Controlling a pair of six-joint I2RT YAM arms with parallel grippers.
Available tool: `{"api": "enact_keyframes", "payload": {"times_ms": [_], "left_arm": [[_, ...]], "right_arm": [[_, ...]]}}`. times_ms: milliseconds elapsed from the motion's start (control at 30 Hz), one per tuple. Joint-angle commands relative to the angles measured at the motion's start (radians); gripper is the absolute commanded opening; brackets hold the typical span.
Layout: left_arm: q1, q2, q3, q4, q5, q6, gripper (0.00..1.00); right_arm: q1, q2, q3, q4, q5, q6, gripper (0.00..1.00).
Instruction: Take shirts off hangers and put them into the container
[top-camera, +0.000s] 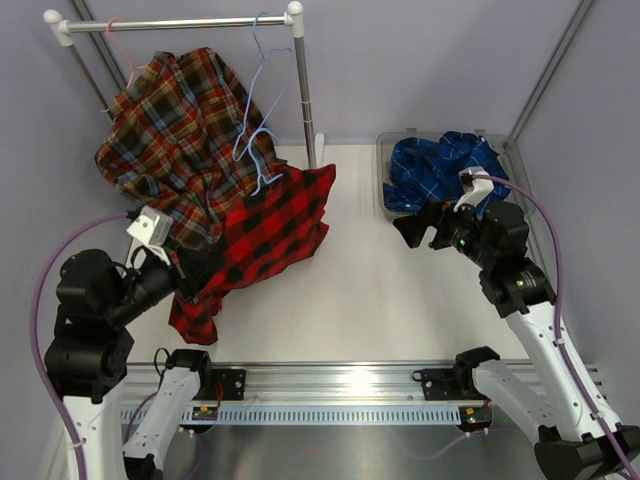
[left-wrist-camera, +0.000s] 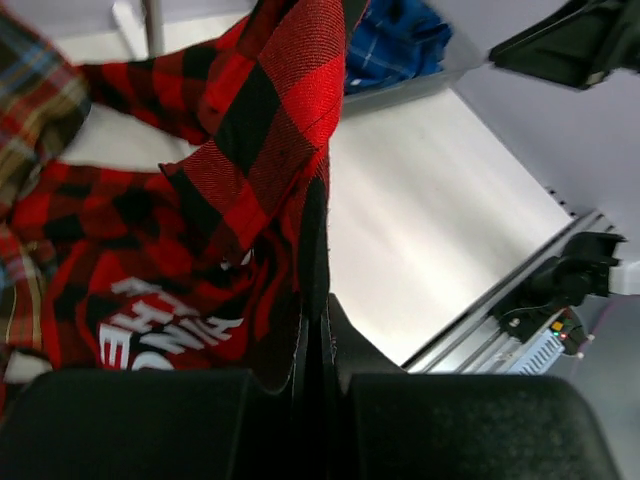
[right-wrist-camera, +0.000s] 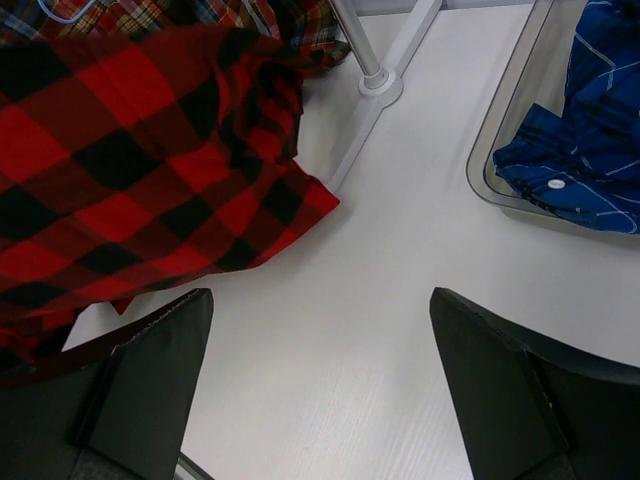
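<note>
The red-and-black check shirt (top-camera: 265, 235) sags from a light blue hanger (top-camera: 262, 150) down to the table. My left gripper (top-camera: 185, 283) is shut on its lower part; in the left wrist view its jaws (left-wrist-camera: 320, 325) pinch a fold of the red cloth (left-wrist-camera: 250, 150). The brown plaid shirt (top-camera: 175, 140) hangs on a pink hanger (top-camera: 120, 45) at the rack's left. The blue shirt (top-camera: 440, 172) lies in the clear container (top-camera: 385, 195) at the right. My right gripper (top-camera: 420, 230) stands open over bare table (right-wrist-camera: 320, 295), between the container (right-wrist-camera: 490, 150) and the red shirt (right-wrist-camera: 130, 170).
The white-and-steel rack has a top rod (top-camera: 180, 22) and an upright pole (top-camera: 305, 95) whose foot (right-wrist-camera: 378, 82) stands on the table beside the red shirt's edge. A metal rail (top-camera: 330, 385) runs along the near edge. Walls close in on both sides.
</note>
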Motion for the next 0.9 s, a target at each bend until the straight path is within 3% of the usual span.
{"api": "enact_keyframes", "payload": {"times_ms": [0,100,233,467,700,867], "left_arm": [[-0.006,0.055,0.186,0.135,0.15,-0.009,0.0],[-0.006,0.141,0.304,0.18,0.173,-0.032,0.0],[-0.006,0.196,0.326,0.26,0.208,-0.058,0.0],[-0.055,0.25,0.095,0.448,0.244,-0.091,0.0],[-0.23,0.304,-0.062,0.551,0.066,-0.037,0.0],[-0.285,0.353,-0.128,0.588,0.056,-0.028,0.0]], "right_arm": [[0.015,-0.021,0.038,0.009,0.002,-0.025,0.99],[0.015,-0.03,0.037,0.01,0.006,-0.025,0.99],[0.013,-0.038,0.038,0.007,0.009,-0.029,0.99],[0.015,-0.017,0.058,0.059,-0.032,-0.025,0.99],[0.061,0.08,0.107,0.124,-0.026,-0.039,1.0],[0.152,0.164,0.178,0.157,0.06,-0.07,1.0]]}}
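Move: Held pinched in the left fingers, the red-black shirt has its free end about 14 cm ahead, 22 cm right and a little lower, with its blue hanger 18 cm ahead and 12 cm right. The open right hand is some 11 cm ahead and 43 cm right of the left. From the right hand, the shirt's free end lies about 20 cm left and 5 cm ahead, slightly below; the container is 19 cm ahead, 9 cm right, well below. Whipping the shirt up and over, the left hand keeps its pinch, rises about 11 cm with the fingers tipping up, then sweeps down past its starting height while going forward and right, some 8 cm each way, turning clockwise. The open right hand barely stirs at first, then moves about 4 cm left, rising slightly, towards the flung end. ##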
